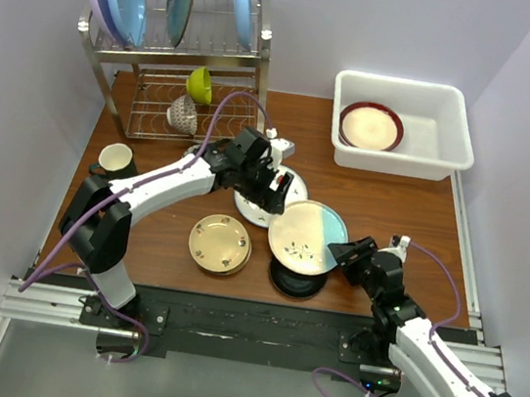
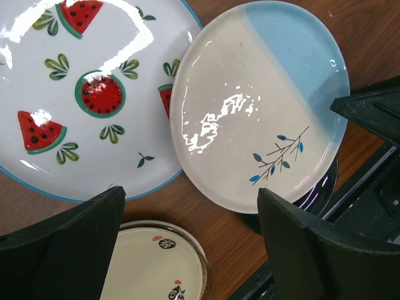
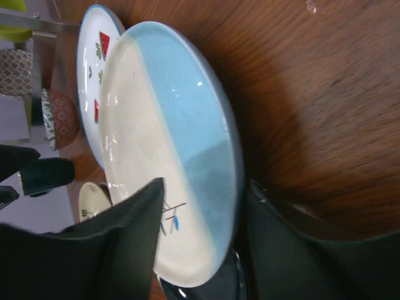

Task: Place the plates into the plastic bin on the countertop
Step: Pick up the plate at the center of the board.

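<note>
A cream-and-teal plate (image 1: 307, 232) (image 3: 169, 125) lies tilted on a glossy black plate (image 1: 295, 280) at the front of the countertop (image 1: 401, 213). My right gripper (image 1: 344, 254) (image 3: 203, 187) straddles its near-right rim, one finger over the face and one under the edge; whether they pinch it does not show. My left gripper (image 1: 271, 188) (image 2: 190, 206) hangs open over the white plate with red watermelon spots (image 2: 94, 106). A gold-tan plate (image 1: 219, 243) (image 2: 156, 262) lies to the front left. The white plastic bin (image 1: 409, 86) at the back right holds a maroon-rimmed cream plate (image 1: 371, 127).
A steel wire rack (image 1: 176, 58) stands at the back left with large blue and lilac plates upright on top, and a lime-green bowl (image 1: 200, 84) and a patterned cup (image 1: 183, 116) below. A dark mug (image 1: 115, 160) sits near the left edge.
</note>
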Controlling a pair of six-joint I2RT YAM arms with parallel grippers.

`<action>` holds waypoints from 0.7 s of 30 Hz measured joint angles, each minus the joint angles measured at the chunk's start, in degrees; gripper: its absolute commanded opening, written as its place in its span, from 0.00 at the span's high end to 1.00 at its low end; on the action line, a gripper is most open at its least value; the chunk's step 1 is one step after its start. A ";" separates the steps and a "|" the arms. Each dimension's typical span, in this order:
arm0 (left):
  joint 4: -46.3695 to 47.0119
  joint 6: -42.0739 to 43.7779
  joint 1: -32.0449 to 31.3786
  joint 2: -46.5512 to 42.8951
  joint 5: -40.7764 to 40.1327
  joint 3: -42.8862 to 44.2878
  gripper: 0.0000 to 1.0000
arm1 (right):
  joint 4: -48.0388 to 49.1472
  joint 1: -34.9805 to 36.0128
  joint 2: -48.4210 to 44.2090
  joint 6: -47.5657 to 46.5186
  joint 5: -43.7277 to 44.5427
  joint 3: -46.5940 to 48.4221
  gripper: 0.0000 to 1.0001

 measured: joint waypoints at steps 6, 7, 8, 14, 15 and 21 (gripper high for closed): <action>-0.31 0.04 0.00 0.00 0.00 -1.79 0.09 | 4.66 0.00 4.76 0.07 0.20 -0.50 0.97; -0.37 0.04 0.00 -0.02 -0.02 -1.97 0.09 | 5.42 0.00 4.79 0.28 0.04 -0.52 0.97; -0.35 0.04 0.00 -0.04 0.00 -2.21 0.09 | 6.34 -0.02 4.52 0.39 -0.04 -0.52 0.97; -0.42 0.07 0.00 -0.17 -0.02 -3.28 0.09 | 4.37 0.00 -0.20 -0.52 0.15 -0.70 1.00; -0.44 0.04 0.00 -0.20 -0.04 -3.43 0.09 | 3.02 0.00 -1.66 -0.87 0.20 -0.72 1.00; -0.44 0.00 0.00 -1.09 -0.66 -4.22 0.09 | -2.80 0.00 -7.04 -1.68 0.37 -0.57 1.00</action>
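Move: The cream-and-blue plate overlaps the black and watermelon plates. Its near-right rim is already between the right fingers, and its middle lies about 8 cm left and 3 cm ahead of that hand, 1 cm lower. From the right hand, the black plate is 9 cm left, 4 cm back and 4 cm down; the watermelon plate is 18 cm left and 12 cm ahead, 4 cm down. From the left hand, the cream-and-blue plate's middle is 8 cm right, 4 cm back and some 9 cm below. The cream-and-blue plate's right rim gets pinched: the right fingers, about half open, shut on it while the hand dips under 1 cm and noses forward. The right hand then rises nearly 2 cm, drawing back about 1 cm and tipping up a few degrees, grip kept. The open left hand sinks some 2 cm, easing back and left, still clear above the plates. ##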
